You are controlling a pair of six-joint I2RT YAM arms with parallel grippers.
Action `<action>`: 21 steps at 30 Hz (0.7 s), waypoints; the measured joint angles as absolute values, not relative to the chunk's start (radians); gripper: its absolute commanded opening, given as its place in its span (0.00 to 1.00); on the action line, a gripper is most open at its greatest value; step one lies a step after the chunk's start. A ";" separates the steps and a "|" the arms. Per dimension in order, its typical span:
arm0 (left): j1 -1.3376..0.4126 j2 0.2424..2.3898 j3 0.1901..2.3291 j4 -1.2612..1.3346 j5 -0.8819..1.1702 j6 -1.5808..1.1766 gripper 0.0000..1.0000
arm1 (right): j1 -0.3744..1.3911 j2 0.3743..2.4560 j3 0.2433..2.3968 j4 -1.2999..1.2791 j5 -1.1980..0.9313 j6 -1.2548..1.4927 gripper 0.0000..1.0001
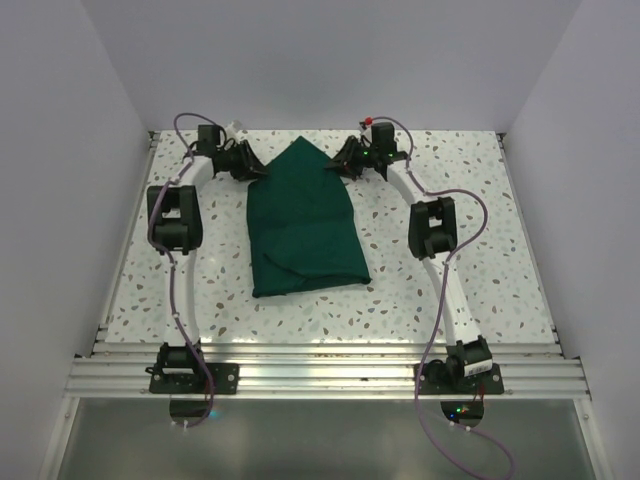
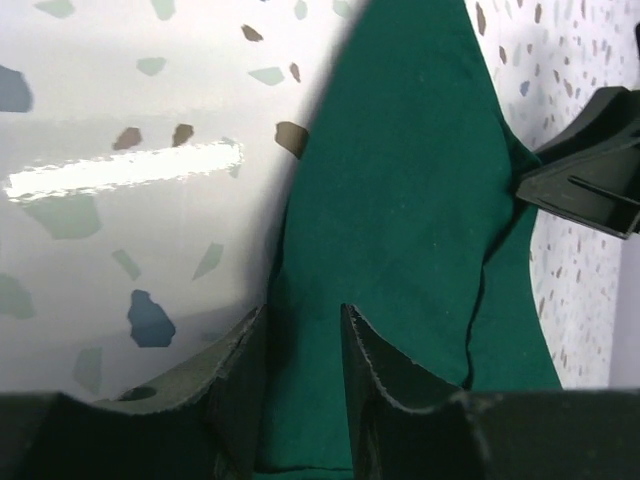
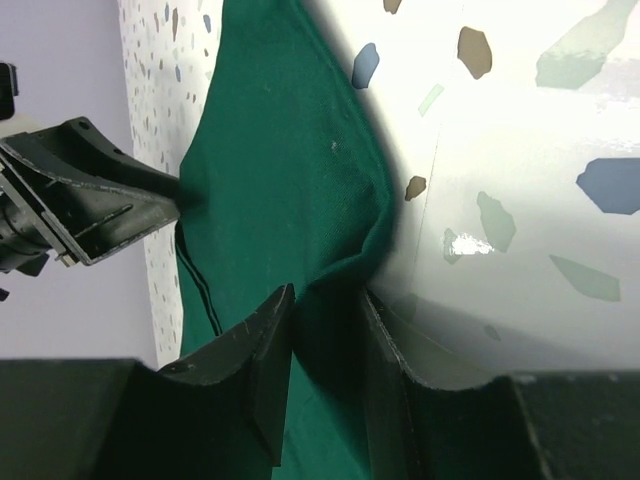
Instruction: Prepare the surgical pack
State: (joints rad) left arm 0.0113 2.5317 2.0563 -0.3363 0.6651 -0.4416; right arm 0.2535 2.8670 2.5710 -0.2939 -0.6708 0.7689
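The surgical pack (image 1: 300, 225) is a dark green cloth lying mid-table, its sides folded in to a point at the far end. My left gripper (image 1: 262, 172) sits low at the cloth's far left edge. In the left wrist view its jaws (image 2: 303, 312) stand partly apart, with the green cloth (image 2: 400, 200) lying flat between them. My right gripper (image 1: 335, 165) is at the far right edge. Its jaws (image 3: 328, 292) straddle a raised fold of cloth (image 3: 280, 170), with a narrow gap between them. Each wrist view shows the other gripper across the cloth.
The speckled tabletop (image 1: 450, 200) surrounds the cloth, with white walls on three sides. Both arms reach up either side of the cloth, purple cables trailing along them. An aluminium rail (image 1: 320, 375) runs along the near edge.
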 measured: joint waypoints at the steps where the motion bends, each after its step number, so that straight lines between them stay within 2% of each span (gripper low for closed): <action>1: 0.011 2.536 2.057 -0.335 0.683 -0.442 0.35 | 0.253 2.868 2.571 -0.292 -0.671 0.774 0.34; 2: 0.011 2.541 2.057 -0.331 0.702 -0.445 0.28 | 0.253 2.869 2.571 -0.291 -0.672 0.779 0.33; 3: 0.011 2.545 2.057 -0.328 0.715 -0.447 0.26 | 0.252 2.869 2.571 -0.289 -0.672 0.784 0.33; 6: 0.011 2.560 2.057 -0.318 0.756 -0.463 0.03 | 0.252 2.870 2.571 -0.287 -0.671 0.794 0.25; 7: 0.011 2.565 2.057 -0.316 0.764 -0.469 0.00 | 0.252 2.872 2.571 -0.285 -0.672 0.800 0.20; 10: 0.011 2.568 2.057 -0.308 0.779 -0.484 0.00 | 0.252 2.874 2.571 -0.282 -0.672 0.818 0.11; 11: 0.011 2.568 2.056 -0.307 0.778 -0.489 0.00 | 0.251 2.874 2.571 -0.281 -0.673 0.826 0.05; 13: 0.011 2.567 2.053 -0.303 0.777 -0.501 0.00 | 0.250 2.874 2.571 -0.275 -0.676 0.843 0.01; 21: 0.011 2.434 1.952 -0.294 0.751 -0.563 0.00 | 0.245 2.807 2.504 -0.286 -0.695 0.882 0.00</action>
State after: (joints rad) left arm 0.0109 2.4340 1.9522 -0.2939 0.7509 -0.5629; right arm 0.2455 2.8071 2.5038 -0.2859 -0.6949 0.8818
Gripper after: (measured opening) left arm 0.015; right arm 0.048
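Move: The left gripper already straddles the left edge of the green wrap's far flap, which lies about 1 cm farther right and 1 cm below it. The right gripper straddles the right edge at its own fingertips. The wrap's far point stands some 11 cm ahead and 11 cm right of the left hand, or 9 cm ahead and 9 cm left of the right one. The near folded end lies about 34 cm back and 15 cm right of the left hand. Nudge the left gripper a bit over 1 cm right and slightly down onto the wrap's left edge, shutting its fingers on the cloth, then lift about 4 cm, easing back a little. Hold the right gripper in place while it pinches the opposite edge a moment later, then raise it about 2 cm. ##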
